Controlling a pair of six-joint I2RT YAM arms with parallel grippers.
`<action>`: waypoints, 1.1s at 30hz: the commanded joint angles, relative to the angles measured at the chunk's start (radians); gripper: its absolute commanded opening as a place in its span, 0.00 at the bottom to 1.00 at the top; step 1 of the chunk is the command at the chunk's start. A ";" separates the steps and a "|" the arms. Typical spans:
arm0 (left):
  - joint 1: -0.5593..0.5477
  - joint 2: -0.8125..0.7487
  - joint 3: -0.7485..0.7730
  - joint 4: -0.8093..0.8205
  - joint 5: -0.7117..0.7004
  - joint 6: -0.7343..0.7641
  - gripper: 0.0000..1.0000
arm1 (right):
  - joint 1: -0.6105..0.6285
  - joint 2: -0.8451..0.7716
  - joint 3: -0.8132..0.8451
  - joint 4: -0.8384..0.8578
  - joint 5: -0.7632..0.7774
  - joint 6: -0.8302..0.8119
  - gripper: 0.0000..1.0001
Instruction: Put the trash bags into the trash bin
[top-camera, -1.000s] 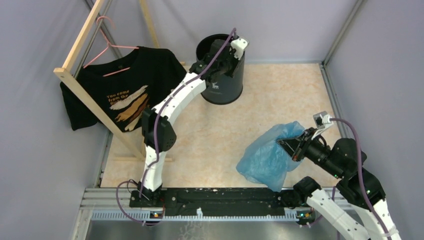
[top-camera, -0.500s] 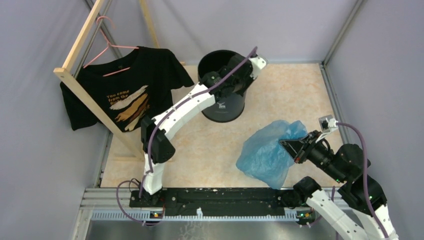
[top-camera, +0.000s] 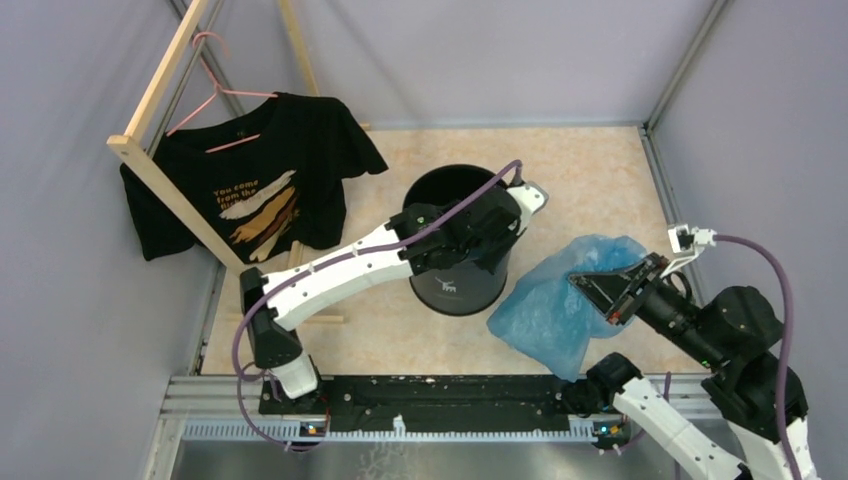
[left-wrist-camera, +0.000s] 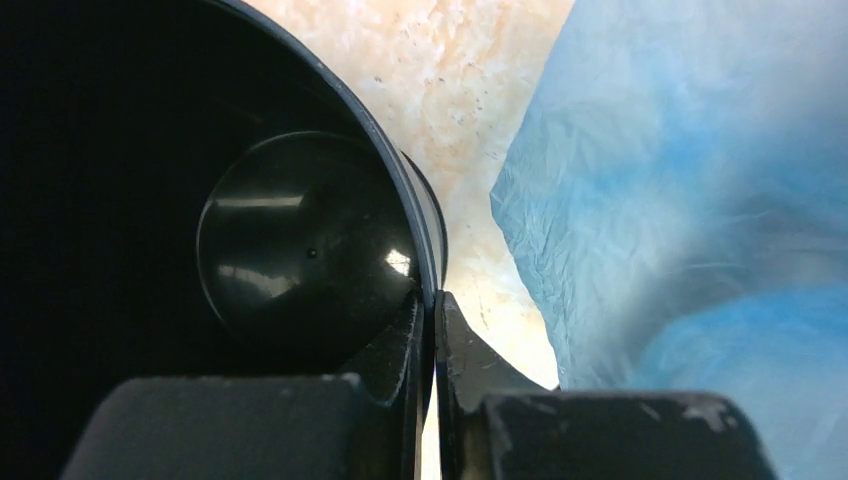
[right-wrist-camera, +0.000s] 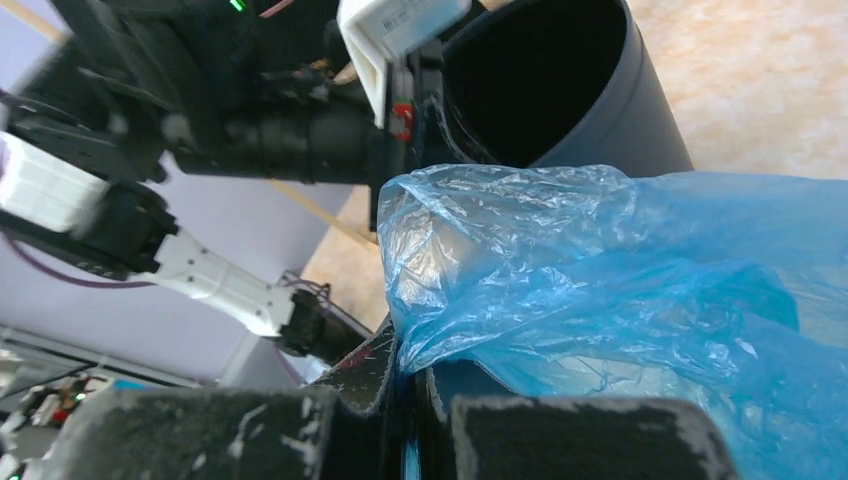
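Note:
The trash bin (top-camera: 472, 294), dark and round with a white deer logo, stands upright at mid-table. My left gripper (top-camera: 508, 222) is shut on its right rim; in the left wrist view the jaws (left-wrist-camera: 432, 300) pinch the thin rim, with the bin's empty bottom (left-wrist-camera: 300, 250) visible. The trash bag (top-camera: 555, 305), crinkly light-blue plastic, hangs just right of the bin, touching or nearly touching its side. My right gripper (top-camera: 580, 284) is shut on the bag's upper edge. In the right wrist view the bag (right-wrist-camera: 600, 270) bunches out of the jaws (right-wrist-camera: 412, 365), with the bin (right-wrist-camera: 610, 90) just beyond.
A black T-shirt (top-camera: 250, 180) hangs on a pink hanger (top-camera: 215, 95) from a wooden rack (top-camera: 165, 170) at the back left. Grey walls close the table on three sides. Bare beige tabletop (top-camera: 590, 170) lies behind the bin and bag.
The left gripper closed on the bin's rim and pulled the bin from the back of the table forward beside the bag. The right gripper, holding the bag, shifted slightly right.

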 joint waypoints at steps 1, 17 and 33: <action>-0.011 -0.135 -0.119 0.038 0.037 -0.132 0.01 | 0.008 0.076 0.135 -0.031 -0.090 0.041 0.00; -0.020 -0.315 -0.294 0.293 0.281 -0.267 0.61 | 0.007 0.164 0.327 0.053 -0.191 0.010 0.00; -0.018 -0.809 -0.446 0.415 -0.174 0.024 0.98 | 0.007 0.513 0.464 0.707 -0.514 0.224 0.00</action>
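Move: The left hand already pinches the near right rim of the trash bin; the bin's middle is about 8 cm ahead of it, 8 cm left and 13 cm below. The held blue trash bag hangs some 15 cm to that hand's right and 10 cm back, at about its height. From the right hand, the bin lies around 20 cm ahead, 20 cm left and 22 cm below, with the bag's bulk just under that hand, some 8 cm down. Still pinching the bin's rim, the left hand drags the bin back about 5 cm and slightly left, then opens wide, lets go and climbs away to the left some 16 cm, rolling its left side down. Meanwhile the right hand keeps its grip and hoists the bag nearly 20 cm, easing back first, then coming forward and left as its fingers tip up and turn counter-clockwise. ##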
